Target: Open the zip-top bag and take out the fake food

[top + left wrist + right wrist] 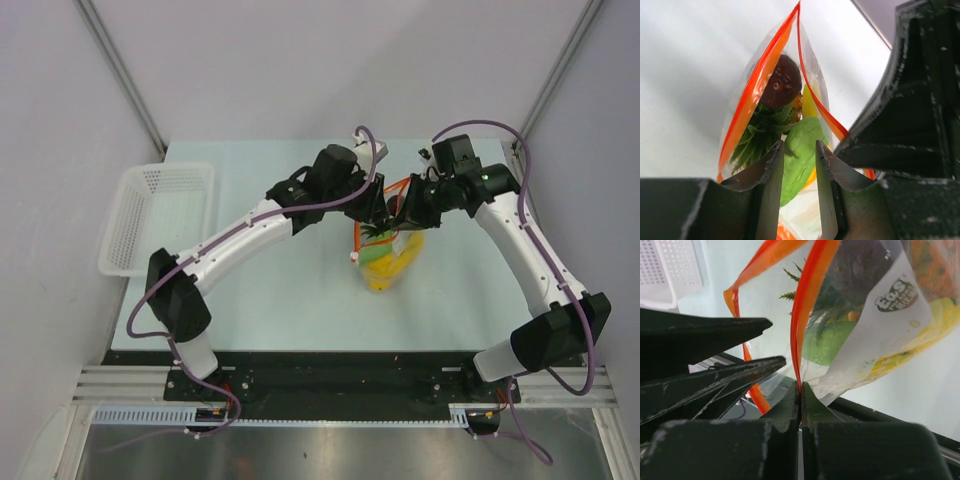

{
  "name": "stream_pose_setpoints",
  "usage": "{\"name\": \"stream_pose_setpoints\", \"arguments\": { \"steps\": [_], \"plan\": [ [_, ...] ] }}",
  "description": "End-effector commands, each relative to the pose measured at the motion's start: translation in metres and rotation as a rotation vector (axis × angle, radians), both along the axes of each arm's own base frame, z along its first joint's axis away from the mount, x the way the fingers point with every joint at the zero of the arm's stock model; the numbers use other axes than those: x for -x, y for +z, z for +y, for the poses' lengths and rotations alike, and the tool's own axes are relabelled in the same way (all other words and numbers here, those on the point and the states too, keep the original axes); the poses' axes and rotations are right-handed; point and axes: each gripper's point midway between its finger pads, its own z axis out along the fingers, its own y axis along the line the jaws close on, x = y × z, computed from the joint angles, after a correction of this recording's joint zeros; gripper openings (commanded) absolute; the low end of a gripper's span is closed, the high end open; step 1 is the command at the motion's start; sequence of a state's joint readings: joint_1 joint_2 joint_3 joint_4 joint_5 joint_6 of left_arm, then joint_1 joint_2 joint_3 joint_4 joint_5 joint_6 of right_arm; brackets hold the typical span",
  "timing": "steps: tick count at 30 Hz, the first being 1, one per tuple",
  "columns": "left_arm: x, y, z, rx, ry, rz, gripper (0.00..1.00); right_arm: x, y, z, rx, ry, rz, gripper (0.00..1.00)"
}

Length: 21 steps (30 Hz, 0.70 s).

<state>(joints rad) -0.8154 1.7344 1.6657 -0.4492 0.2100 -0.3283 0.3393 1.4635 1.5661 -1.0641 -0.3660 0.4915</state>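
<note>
The zip-top bag (pixel 392 262) hangs over the middle of the table, its orange-red zip strip (pixel 807 305) parted. My right gripper (pixel 402 214) is shut on one side of that strip (pixel 800 387) and holds the bag up. My left gripper (pixel 373 217) is open and points down into the bag's mouth (pixel 798 146). The fake food lies inside the bag: a green piece (pixel 802 137) beyond the fingertips, a pineapple crown (pixel 757 135), a dark red fruit (pixel 781 82) and yellow bananas (pixel 935 320). Nothing is pinched between the left fingers (pixel 771 170).
A white perforated basket (pixel 160 215) stands at the table's left edge, also seen in the right wrist view (pixel 670 270). The two grippers are close together above the bag. Grey walls enclose the table at the back and sides.
</note>
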Motion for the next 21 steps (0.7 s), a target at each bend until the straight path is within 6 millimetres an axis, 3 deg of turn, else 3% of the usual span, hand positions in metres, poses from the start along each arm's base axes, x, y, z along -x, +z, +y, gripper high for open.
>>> {"name": "stream_pose_setpoints", "arguments": {
  "steps": [1,7,13,17,21],
  "plan": [
    [0.000,0.008,-0.004,-0.037,0.005,-0.047,0.36,-0.002,0.021,0.009,-0.046,0.035,-0.050,0.00],
    [0.014,-0.020,-0.011,-0.085,-0.079,-0.030,0.36,0.000,0.018,0.005,-0.038,0.033,-0.042,0.00],
    [0.020,-0.050,-0.013,-0.131,-0.159,-0.012,0.48,0.001,0.016,-0.001,-0.087,0.021,-0.022,0.00],
    [0.022,-0.064,-0.013,-0.153,-0.180,-0.021,0.60,0.004,0.013,-0.004,-0.106,0.013,-0.008,0.00],
    [0.018,-0.080,-0.014,-0.194,-0.174,-0.029,0.62,0.008,0.008,-0.004,-0.109,0.017,0.007,0.00]
  ]
}}
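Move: The green fake vegetable in the open bag lies about 11 cm below the left gripper, some 3 cm back and 1 cm to its right. From that gripper, the spiky green leaves are 1 cm ahead and 10 cm down. The dark round fruit is 5 cm ahead, 5 cm right and 9 cm down, and the bananas 7 cm back, 5 cm right and 13 cm down. From the right gripper, the green vegetable is 2 cm back, 4 cm left and 9 cm down. Bring the left gripper down about 7 cm, easing back some 2 cm, between the orange zip rims towards the green vegetable; roll its left side up roughly 10 degrees and spread its fingers clearly wider as they go in. Keep the right gripper shut on its rim to hold the mouth open, nearly in place. ##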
